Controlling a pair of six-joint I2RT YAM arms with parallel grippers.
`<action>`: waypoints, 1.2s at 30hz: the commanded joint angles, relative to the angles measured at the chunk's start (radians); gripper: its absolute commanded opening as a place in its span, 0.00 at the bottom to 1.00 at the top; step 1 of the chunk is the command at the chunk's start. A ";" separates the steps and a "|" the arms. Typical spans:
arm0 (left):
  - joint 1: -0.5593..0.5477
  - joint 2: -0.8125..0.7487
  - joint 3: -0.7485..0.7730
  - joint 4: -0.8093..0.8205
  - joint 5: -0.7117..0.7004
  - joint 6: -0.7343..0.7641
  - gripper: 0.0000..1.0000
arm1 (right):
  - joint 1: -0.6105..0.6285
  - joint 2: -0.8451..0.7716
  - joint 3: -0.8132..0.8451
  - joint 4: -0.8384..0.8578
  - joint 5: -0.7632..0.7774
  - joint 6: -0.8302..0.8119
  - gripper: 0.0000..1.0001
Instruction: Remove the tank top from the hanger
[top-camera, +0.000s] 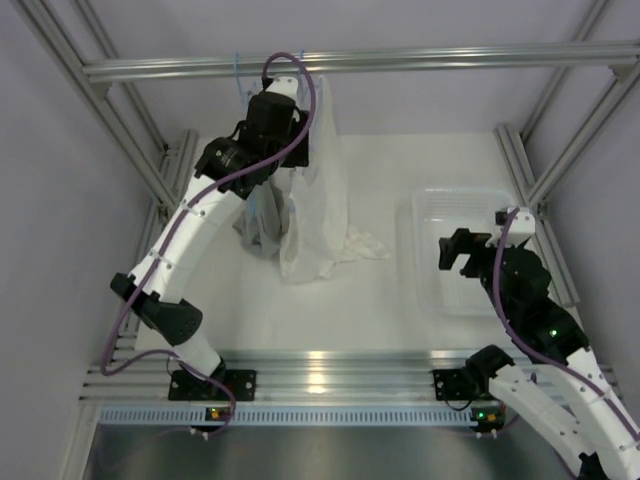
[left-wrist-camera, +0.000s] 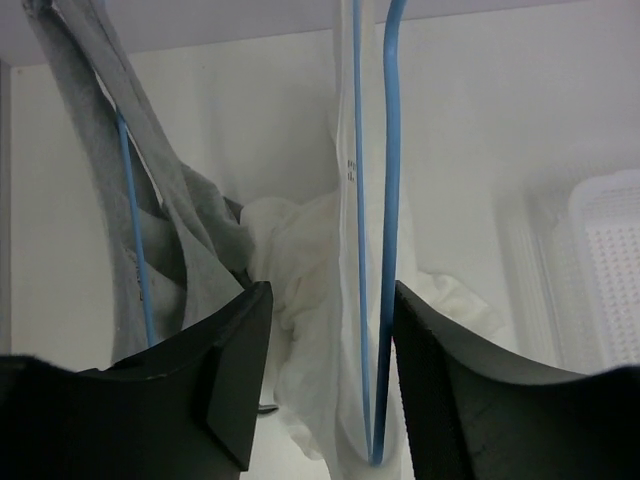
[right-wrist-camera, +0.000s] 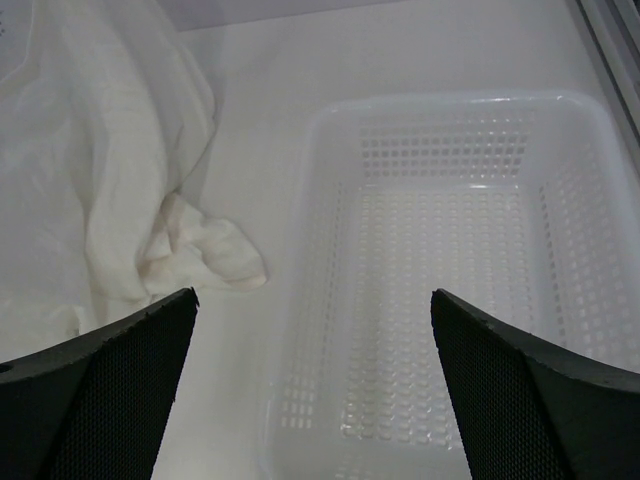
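Observation:
The white crinkly tank top hangs from the top rail on a light-blue hanger, its hem pooled on the table. My left gripper is up at the garment, jaws partly open. The hanger's thin wire and a fold of the tank top stand between them. The wire lies close against the right finger, and a gap shows beside the left finger. My right gripper hovers open over the basket, with nothing between its fingers.
A smaller grey tank top hangs on a second blue hanger just left of the white one. A white perforated basket stands at the right of the table. The aluminium rail crosses overhead, with frame posts at both sides.

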 joint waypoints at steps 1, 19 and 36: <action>-0.017 0.012 0.063 0.008 -0.011 0.042 0.54 | 0.016 0.011 -0.033 0.069 -0.031 0.026 0.99; -0.022 0.052 0.132 0.028 -0.026 0.091 0.00 | 0.016 0.051 -0.064 0.104 -0.071 0.048 0.99; -0.032 -0.037 0.125 0.099 -0.010 0.063 0.00 | 0.016 0.054 -0.072 0.117 -0.060 0.043 0.99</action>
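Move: The blue hanger carrying the white tank top already has its near rod between the left hand's parted fingers, at fingertip height, about 1 cm right of centre and 1 cm ahead. The white top's body hangs some 15 cm below, 4 cm right and 2 cm ahead. The grey tank top is roughly 9 cm left, 2 cm ahead and 15 cm below. From the right hand, the rod lies about 28 cm left, 15 cm ahead and 10 cm higher. The white top's hanger is pinched on its near rod: the left fingers, about half open, shut on it while the hand shifts about 1 cm right, then keep hold as the hand rises some 2 cm from its lowest point. Meanwhile the open right hand, touching nothing, sinks about 3.5 cm and drifts 2 cm left beside the white basket, tipping slightly down. ##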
